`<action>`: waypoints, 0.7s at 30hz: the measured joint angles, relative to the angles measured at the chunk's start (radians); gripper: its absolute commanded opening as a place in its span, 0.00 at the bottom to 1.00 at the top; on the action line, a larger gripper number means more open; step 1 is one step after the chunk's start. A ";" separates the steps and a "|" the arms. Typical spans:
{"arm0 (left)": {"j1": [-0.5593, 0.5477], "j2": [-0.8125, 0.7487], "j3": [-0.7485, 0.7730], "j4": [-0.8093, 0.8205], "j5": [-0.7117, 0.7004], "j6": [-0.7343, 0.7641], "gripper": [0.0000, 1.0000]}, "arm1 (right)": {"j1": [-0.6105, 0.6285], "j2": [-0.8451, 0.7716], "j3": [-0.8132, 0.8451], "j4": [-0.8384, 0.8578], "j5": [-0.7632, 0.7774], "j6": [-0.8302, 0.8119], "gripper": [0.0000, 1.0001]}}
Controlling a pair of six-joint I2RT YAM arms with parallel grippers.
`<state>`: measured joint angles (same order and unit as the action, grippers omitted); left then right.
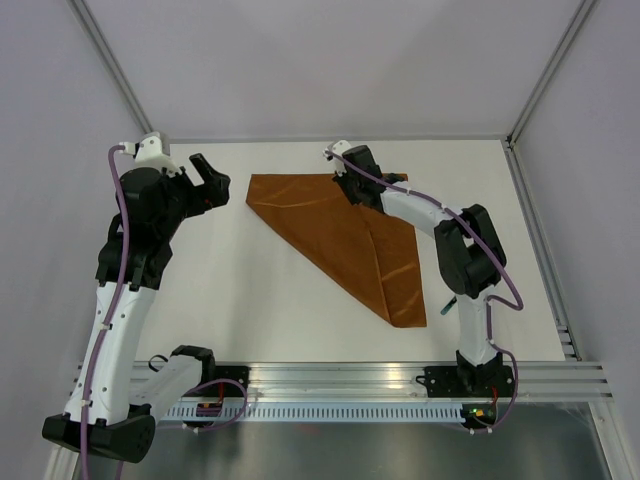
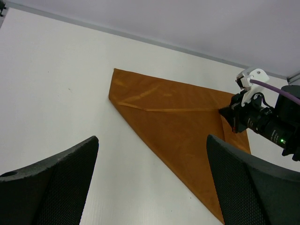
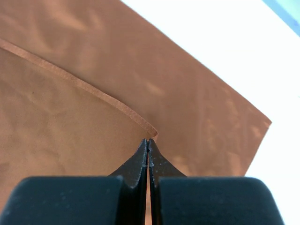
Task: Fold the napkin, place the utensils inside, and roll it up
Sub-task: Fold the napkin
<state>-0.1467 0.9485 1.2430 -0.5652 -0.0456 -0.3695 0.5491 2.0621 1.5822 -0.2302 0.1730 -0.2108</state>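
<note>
The rust-orange napkin (image 1: 350, 240) lies folded into a triangle on the white table (image 1: 240, 300), its long edge running from the far left down to the near right. My right gripper (image 1: 344, 186) is at the napkin's far edge, jaws pressed together on the tip of the folded-over upper layer (image 3: 152, 134). The left wrist view shows the napkin (image 2: 178, 126) with that gripper (image 2: 226, 112) at its far right corner. To the left of the cloth my left gripper (image 1: 209, 180) hangs above the table, wide open and holding nothing. The utensils are on the table to the right of the napkin, partly hidden by my right arm.
Grey enclosure walls meet the table at the back (image 1: 330, 138) and at the right side (image 1: 530, 210). A metal rail (image 1: 340, 378) with the arm bases runs along the near edge. Bare white table (image 2: 56, 93) lies left of and in front of the napkin.
</note>
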 measured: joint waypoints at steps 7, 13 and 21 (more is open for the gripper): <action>0.000 0.002 -0.002 0.001 0.003 0.000 1.00 | -0.077 0.047 0.049 0.010 0.008 -0.004 0.01; 0.000 0.007 -0.006 0.012 0.003 0.000 1.00 | -0.133 0.081 0.084 0.014 0.010 -0.008 0.00; 0.000 0.014 -0.006 0.020 0.004 0.000 1.00 | -0.195 0.130 0.139 0.018 0.012 -0.015 0.01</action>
<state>-0.1467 0.9623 1.2369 -0.5453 -0.0414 -0.3695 0.3538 2.1921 1.7210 -0.2127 0.1852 -0.2256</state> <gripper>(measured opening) 0.993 0.008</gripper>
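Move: Low over the napkin, the right hand already pinches the folded-over corner; the napkin's far right corner, where it is being taken, lies about 10 cm ahead, 16 cm to the right and some 5 cm below. The far left corner is roughly 9 cm ahead and 33 cm to the left, the near right corner about 39 cm back and 16 cm to the right. From the idle left hand, the far right corner is some 27 cm ahead, 53 cm to the right and 30 cm down. Drawing the pinched corner diagonally across the napkin towards its far right corner, the right hand travels about 9 cm right and 7 cm forward while staying low. The wrist swings some 10 degrees clockwise on the way, and the shut fingers keep their hold on the cloth. ##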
